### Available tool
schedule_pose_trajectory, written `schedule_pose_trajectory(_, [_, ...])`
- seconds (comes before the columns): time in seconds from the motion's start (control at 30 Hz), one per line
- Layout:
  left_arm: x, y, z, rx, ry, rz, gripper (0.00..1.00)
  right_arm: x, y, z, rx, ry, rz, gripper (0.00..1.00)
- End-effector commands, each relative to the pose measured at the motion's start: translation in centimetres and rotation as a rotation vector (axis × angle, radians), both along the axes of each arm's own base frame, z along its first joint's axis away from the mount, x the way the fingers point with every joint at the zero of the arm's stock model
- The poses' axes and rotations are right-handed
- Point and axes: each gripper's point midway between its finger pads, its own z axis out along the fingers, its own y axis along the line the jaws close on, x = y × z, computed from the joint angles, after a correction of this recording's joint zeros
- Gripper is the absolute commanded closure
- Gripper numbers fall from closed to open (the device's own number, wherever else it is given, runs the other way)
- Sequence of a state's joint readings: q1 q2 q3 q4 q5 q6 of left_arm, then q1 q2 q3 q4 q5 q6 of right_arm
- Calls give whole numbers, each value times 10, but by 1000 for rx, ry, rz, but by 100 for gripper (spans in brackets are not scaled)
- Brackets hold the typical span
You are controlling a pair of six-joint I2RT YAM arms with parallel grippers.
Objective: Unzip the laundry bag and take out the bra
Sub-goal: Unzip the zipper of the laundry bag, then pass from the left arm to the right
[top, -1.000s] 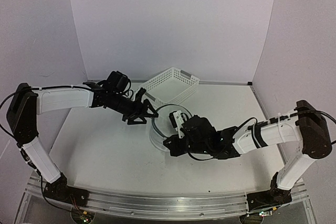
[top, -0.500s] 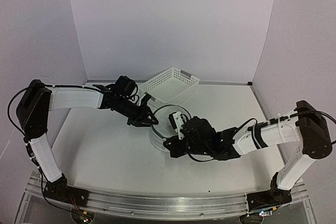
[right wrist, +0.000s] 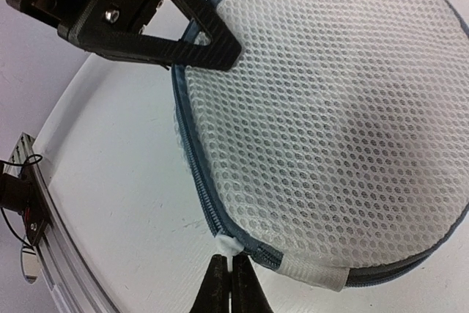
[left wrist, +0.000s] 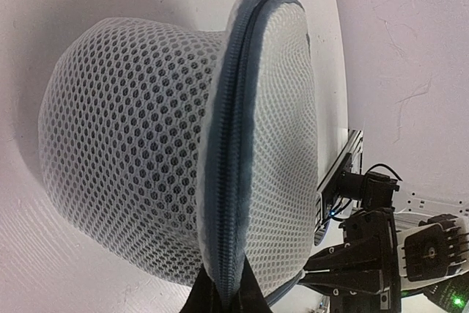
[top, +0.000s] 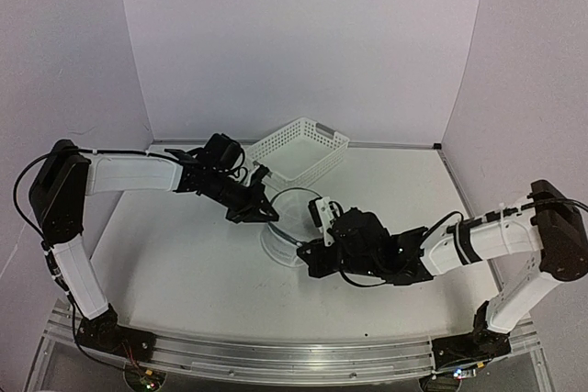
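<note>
The laundry bag (top: 292, 223) is a small white mesh cylinder with a blue-grey zipper rim (left wrist: 231, 137), lying on the white table in front of the basket. My left gripper (top: 268, 212) reaches in from the left and is shut on the bag's zippered rim (left wrist: 223, 298). My right gripper (top: 306, 248) is at the bag's near edge. In the right wrist view its tips (right wrist: 229, 278) are pinched shut on the small white zipper pull (right wrist: 229, 245). The left gripper (right wrist: 209, 45) also shows there, at the bag's top left edge. The bra is hidden.
A white perforated plastic basket (top: 299, 148) stands tilted just behind the bag, near the back wall. White walls close in the back and both sides. The aluminium base rail (top: 276, 355) runs along the near edge.
My left gripper moved down slightly at the bag and closed from wide open onto its rim. The right arm shifted slightly toward the near right, still pinching the zipper pull.
</note>
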State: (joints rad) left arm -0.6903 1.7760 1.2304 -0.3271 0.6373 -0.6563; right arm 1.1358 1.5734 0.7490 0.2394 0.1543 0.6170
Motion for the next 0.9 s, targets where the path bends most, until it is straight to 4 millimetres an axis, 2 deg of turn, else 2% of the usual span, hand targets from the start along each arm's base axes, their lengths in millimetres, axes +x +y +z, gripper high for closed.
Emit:
schedule_pose_trajectory(0.0, [11, 3, 22, -31, -76, 28, 100, 5, -18, 10, -19, -41, -71, 100])
schedule_pose_trajectory(0.1, [11, 3, 23, -32, -80, 32, 100, 4, -17, 10, -32, -39, -57, 100])
schedule_pose_trajectory(0.27, [11, 1, 30, -35, -104, 37, 100, 2, -7, 21, -5, -39, -20, 68])
schedule_pose_trajectory(0.4, [8, 0, 29, -20, -115, 47, 100, 2, -11, 40, 14, -67, -21, 51])
schedule_pose_trajectory(0.57, [1, 1, 25, -12, -131, 30, 100, 11, -31, 69, -18, -137, -83, 35])
schedule_pose_trajectory(0.7, [-7, 0, 21, -26, -145, -17, 100, 23, -49, 86, -76, -193, -126, 29])
schedule_pose_trajectory(0.87, [-20, -5, 29, -72, -190, -98, 100, 42, -68, 96, -77, -171, -137, 28])
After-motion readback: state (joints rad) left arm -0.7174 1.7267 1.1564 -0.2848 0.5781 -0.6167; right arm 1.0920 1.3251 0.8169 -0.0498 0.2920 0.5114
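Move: The right fingers hold the small white zipper pull, right at the fingertips, low on the near side of the laundry bag's rim. From the right hand the bag's middle is about 6 cm ahead, 2 cm left and 4 cm down; the basket lies some 25 cm ahead, 1 cm left and 8 cm down. The left hand pinches the rim's left side; from it the pull is roughly 7 cm back, 6 cm right and 3 cm down. The right hand lets go of the zipper pull, its fingers spreading from shut to about 70 percent open while it edges to the right, then it lifts clear by some 7 cm, carrying on about 5 cm to the right with a little forward late on and tilting its fingers up slightly. The left hand keeps its shut pinch on the left side of the rim, staying nearly in place and ending about 1 cm nearer the base, so the bag stays held while the right hand moves away from it. ##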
